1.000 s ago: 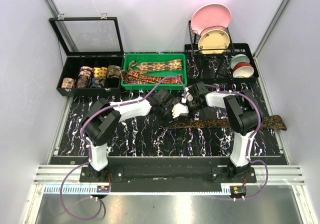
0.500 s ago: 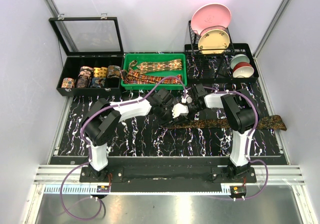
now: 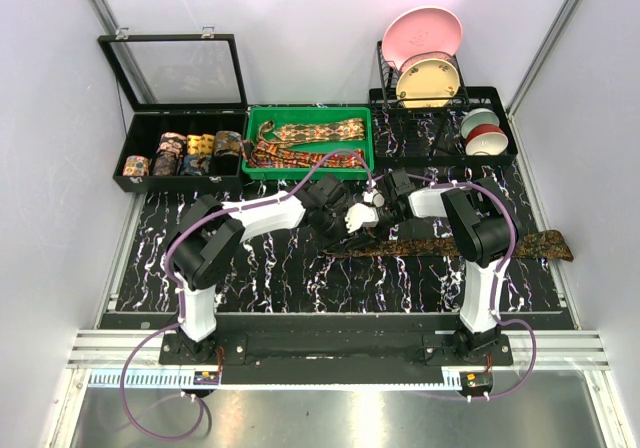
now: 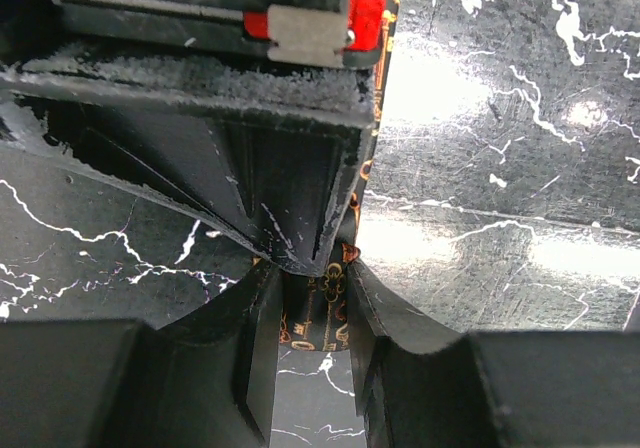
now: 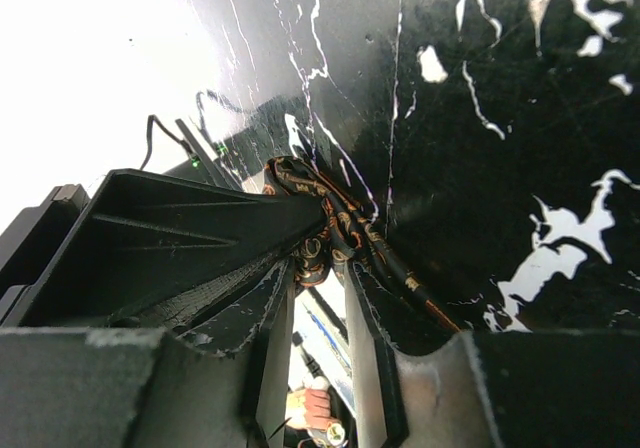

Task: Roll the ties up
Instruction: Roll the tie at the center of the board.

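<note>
A dark brown tie with gold and orange pattern (image 3: 480, 243) lies stretched across the black marbled table, from mid-table to the right edge. Its left end is bunched between both grippers, which meet at mid-table. My left gripper (image 3: 350, 220) is shut on that end; the left wrist view shows the patterned cloth (image 4: 322, 313) pinched between its fingers (image 4: 312, 288). My right gripper (image 3: 378, 208) faces it from the right. It is shut on a folded bunch of the same tie (image 5: 340, 223) at its fingertips (image 5: 320, 268).
A green tray (image 3: 254, 148) at the back holds more loose ties (image 3: 310, 130). To its left, an open black case (image 3: 135, 133) holds several rolled ties (image 3: 185, 153). At the back right a rack holds plates (image 3: 425, 58) beside stacked bowls (image 3: 482, 133).
Both grippers have edged slightly toward the back with the tie's end still pinched between them. The rest of the tie lies as before.
</note>
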You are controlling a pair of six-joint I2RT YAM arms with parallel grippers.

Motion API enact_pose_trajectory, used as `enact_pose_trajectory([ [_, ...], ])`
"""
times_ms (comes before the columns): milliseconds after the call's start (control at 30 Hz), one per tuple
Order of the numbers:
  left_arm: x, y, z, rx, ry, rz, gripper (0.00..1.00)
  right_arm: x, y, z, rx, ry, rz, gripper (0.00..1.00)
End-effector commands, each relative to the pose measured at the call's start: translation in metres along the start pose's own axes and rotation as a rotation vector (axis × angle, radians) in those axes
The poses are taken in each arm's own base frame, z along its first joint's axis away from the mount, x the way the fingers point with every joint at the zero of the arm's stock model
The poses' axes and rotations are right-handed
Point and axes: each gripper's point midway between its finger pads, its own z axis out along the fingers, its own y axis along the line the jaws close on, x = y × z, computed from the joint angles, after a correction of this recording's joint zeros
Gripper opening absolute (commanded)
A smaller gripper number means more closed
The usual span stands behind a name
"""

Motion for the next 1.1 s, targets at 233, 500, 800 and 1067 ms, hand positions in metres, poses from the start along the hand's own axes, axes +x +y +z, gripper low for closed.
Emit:
enact_pose_trajectory([
  [233,-0.052,-0.002,0.007,0.031,-0.177,0.018,0.32,0.001,0.009,0.006,-0.049,0.006,-0.032,0.20],
  [500,-0.041,0.001,0.001,-0.001,-0.153,0.018,0.48,0.000,-0.003,0.005,0.011,-0.009,-0.016,0.00],
  [800,-0.010,0.008,-0.029,-0.037,-0.177,-0.007,0.69,0.001,-0.022,0.003,0.080,-0.007,0.029,0.00],
  [1067,-0.010,0.008,-0.020,-0.014,-0.280,0.049,0.70,0.000,-0.030,-0.001,0.124,-0.012,0.036,0.00],
])
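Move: The tie's small roll already sits between the left fingers, its middle about 1 cm below the left hand. It lies some 1 cm to the left of and 1 cm below the right hand, whose half-open tips are over its right side. From the left hand, the tie's broad end lies about 44 cm to the right, level fore and aft; the green tray is 22 cm ahead and 7 cm left, the dish rack 25 cm ahead and 20 cm right. The right fingers, already at the roll, close from about a third open to shut, pinching the cloth on its right side while the left keeps its hold. Then the left fingers open to about two thirds, let go of the roll and draw back some 3 cm left, rising slightly before settling again; the right hand sinks and eases right under a centimetre, still shut. ##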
